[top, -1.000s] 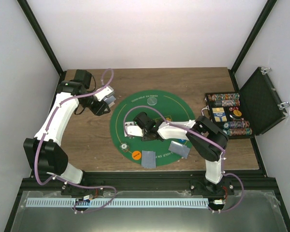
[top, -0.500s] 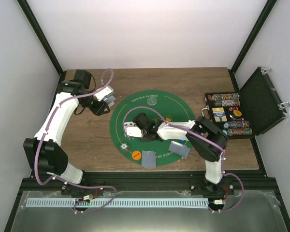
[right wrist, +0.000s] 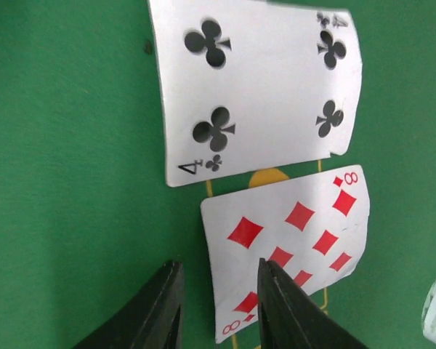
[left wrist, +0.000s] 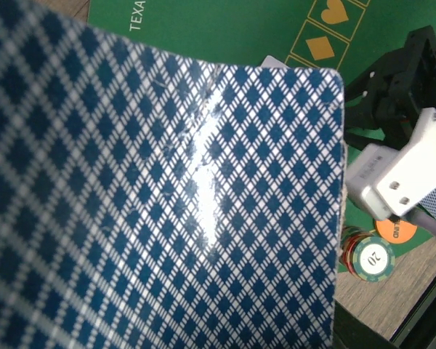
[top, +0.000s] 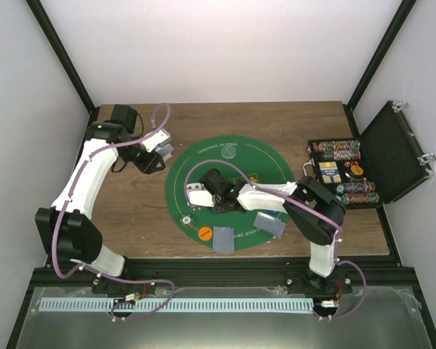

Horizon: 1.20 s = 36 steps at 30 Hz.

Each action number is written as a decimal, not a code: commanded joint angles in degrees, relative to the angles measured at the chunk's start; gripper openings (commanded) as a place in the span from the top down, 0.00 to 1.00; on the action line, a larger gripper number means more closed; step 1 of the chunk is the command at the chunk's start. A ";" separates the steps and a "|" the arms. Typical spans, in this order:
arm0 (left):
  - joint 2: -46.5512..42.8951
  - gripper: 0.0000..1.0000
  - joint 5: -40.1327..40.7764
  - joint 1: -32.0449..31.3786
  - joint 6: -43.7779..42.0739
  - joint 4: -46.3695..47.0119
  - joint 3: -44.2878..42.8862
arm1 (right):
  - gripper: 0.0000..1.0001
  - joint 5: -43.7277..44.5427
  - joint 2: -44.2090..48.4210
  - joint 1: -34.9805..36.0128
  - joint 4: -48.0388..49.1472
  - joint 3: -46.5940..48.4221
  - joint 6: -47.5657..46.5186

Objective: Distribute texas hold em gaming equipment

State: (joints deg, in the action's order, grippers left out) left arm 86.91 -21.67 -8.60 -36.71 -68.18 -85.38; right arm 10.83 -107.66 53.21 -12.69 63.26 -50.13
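In the left wrist view a blue-diamond card back (left wrist: 167,196) fills nearly everything and hides my left fingers. From above, my left gripper (top: 158,150) is off the mat's left edge, shut on a stack of playing cards (top: 166,150). My right gripper (right wrist: 218,316) is low over the green mat (right wrist: 73,145), open. A face-up eight of diamonds (right wrist: 291,236) lies flat with its near corner between the jaws. Beyond it lies a face-up four of clubs (right wrist: 254,94). From above, the right gripper (top: 196,195) is over the mat's left part.
Two grey-backed card piles (top: 223,238) (top: 270,224) lie on the mat's near side, with an orange disc (top: 205,233) and a chip (top: 185,219). A clear disc (top: 230,153) sits at the far side. An open black case (top: 392,156) with chip rows (top: 336,150) stands on the right.
The right jaws have opened from shut, and the card at their tips now lies free on the mat. The left arm holds its place with the cards.
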 commanded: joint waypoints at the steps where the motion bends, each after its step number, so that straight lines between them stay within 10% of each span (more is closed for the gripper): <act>1: -1.30 0.59 -0.71 0.27 -0.65 0.37 -0.42 | 0.67 -6.69 7.30 1.07 -1.59 0.44 3.27; 8: -1.57 0.58 -3.56 0.27 -3.12 -1.72 -0.71 | 0.00 -28.61 21.90 -7.97 8.13 0.64 23.12; 13: -1.64 0.58 -5.42 -0.58 -4.87 -4.11 -1.26 | 0.00 -61.93 20.69 -22.59 14.19 7.91 51.68; 19: -2.27 0.58 -5.83 -4.42 -7.19 -6.89 -1.76 | 0.00 -76.54 8.14 -25.96 19.70 18.90 75.03; 36: -0.80 0.58 -5.32 -7.31 -5.77 -6.52 -2.64 | 0.05 -75.26 -4.04 -18.19 16.69 28.06 77.02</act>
State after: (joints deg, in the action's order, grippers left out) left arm 86.08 -25.71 -15.38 -42.19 -75.66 -86.61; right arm -63.61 -109.36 33.28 4.40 87.50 26.04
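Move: The card deck, held in the left fingers with its middle some 3 cm ahead of that hand, lies about 15 cm left, 5 cm ahead and 18 cm above the right hand. The eight of diamonds lies flat just below the right hand, roughly 3 cm ahead and 2 cm left; the four of clubs is about 2 cm ahead and 8 cm left, the clear disc 14 cm ahead and 4 cm right. Right hand opens wide, rises 25 cm and points left towards the deck, which left brings 6 cm back-right. ##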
